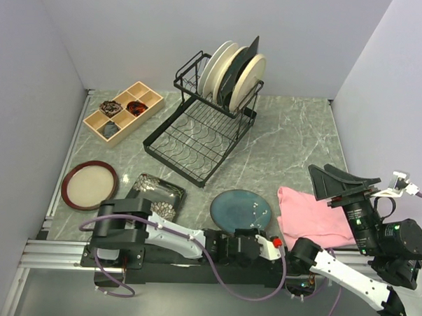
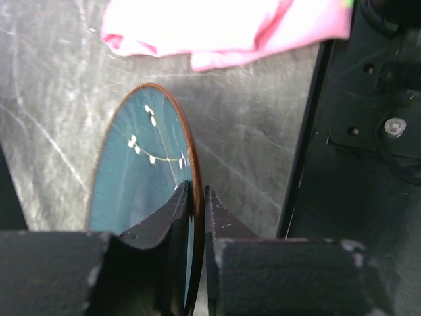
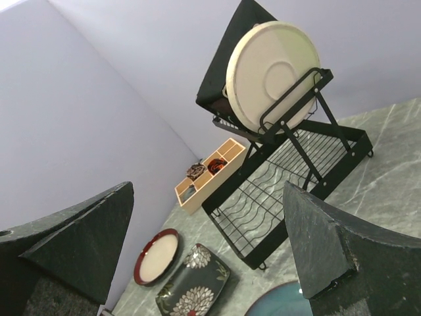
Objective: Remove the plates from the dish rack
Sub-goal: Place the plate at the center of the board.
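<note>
The black wire dish rack (image 1: 198,140) stands at the back, also in the right wrist view (image 3: 289,178). Several plates (image 1: 232,75) stand upright in its upper frame, a cream round one (image 3: 273,72) in front of a black square one (image 3: 243,26). A round teal plate (image 1: 241,210) is tilted with its near rim off the table near the front. My left gripper (image 1: 246,243) is shut on its near rim (image 2: 141,171), one finger on each face. My right gripper (image 1: 336,181) is open and empty, raised above the pink cloth, facing the rack (image 3: 208,187).
A brown-rimmed tan plate (image 1: 89,184) and a black flowered square plate (image 1: 155,195) lie at the front left. A pink folded cloth (image 1: 310,213) lies right of the teal plate. A wooden compartment tray (image 1: 124,112) sits at the back left.
</note>
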`<state>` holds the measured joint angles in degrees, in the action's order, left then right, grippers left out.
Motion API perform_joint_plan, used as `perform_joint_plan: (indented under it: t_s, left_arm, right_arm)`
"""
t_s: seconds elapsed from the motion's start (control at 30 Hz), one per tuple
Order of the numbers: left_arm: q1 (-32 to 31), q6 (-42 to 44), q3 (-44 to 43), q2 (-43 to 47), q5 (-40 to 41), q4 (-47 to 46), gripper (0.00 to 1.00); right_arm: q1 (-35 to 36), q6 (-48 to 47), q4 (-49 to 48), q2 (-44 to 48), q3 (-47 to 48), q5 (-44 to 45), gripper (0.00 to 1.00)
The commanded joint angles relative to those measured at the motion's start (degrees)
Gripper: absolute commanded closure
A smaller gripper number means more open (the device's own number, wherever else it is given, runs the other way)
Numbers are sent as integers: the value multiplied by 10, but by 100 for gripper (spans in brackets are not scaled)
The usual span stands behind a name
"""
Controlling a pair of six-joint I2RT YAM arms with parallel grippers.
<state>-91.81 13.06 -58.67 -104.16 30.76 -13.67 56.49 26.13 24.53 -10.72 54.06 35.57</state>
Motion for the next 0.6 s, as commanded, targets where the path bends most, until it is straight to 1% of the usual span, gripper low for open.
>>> perform_joint_plan:
  t_s: [0.0, 0.07, 0.17, 0.2, 0.23, 0.37, 0.47, 0.57]
  left_arm:
    - [16, -8, -18, -15, -35, -60, 82]
    - [23, -20, -12, -20, -42, -64, 77]
    - [27, -32, -7, -33, -42, -68, 75]
    - [27, -38, -7, -36, -43, -66, 70]
    - [28, -42, -6, -38, -44, -65, 68]
    - [41, -66, 12, -42, -46, -72, 66]
    - [50, -90, 42, -23, -58, -91, 64]
    - [51, -102, 59, -15, -64, -96, 59]
  right_arm:
    - [3, -13, -12, 10, 0, 4, 0]
    - [3, -17, -12, 9, 0, 4, 0]
    - [3, -17, -15, 11, -4, 4, 0]
    - [3, -16, -15, 11, -5, 2, 0]
    - [2, -15, -17, 11, -10, 2, 0]
    - [3, -11, -20, 12, -19, -5, 0]
    - [3, -7, -21, 14, -23, -9, 0]
    - [3, -6, -23, 14, -27, -9, 0]
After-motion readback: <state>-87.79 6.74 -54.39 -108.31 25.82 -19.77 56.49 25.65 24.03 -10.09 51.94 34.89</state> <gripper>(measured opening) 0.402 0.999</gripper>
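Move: The plate is already between the left fingers by its near-right rim, its near side raised; its spot on the board lies about 8 cm ahead of the left hand, 5 cm left and 6 cm below. The pink cloth is some 17 cm right and 5 cm ahead of that hand, the flowered dish roughly 32 cm left and 9 cm ahead. From the right hand, that spot is about 3 cm ahead, 13 cm left and 38 cm below. Lower the left gripper about 5 cm towards the board, easing forward a centimetre or two, so the raised near rim of the plate goes down. Tip the wrist slightly, under 10 degrees, and open the fingers steadily from nearly shut to a bit under half, keeping them on either side of the rim. ##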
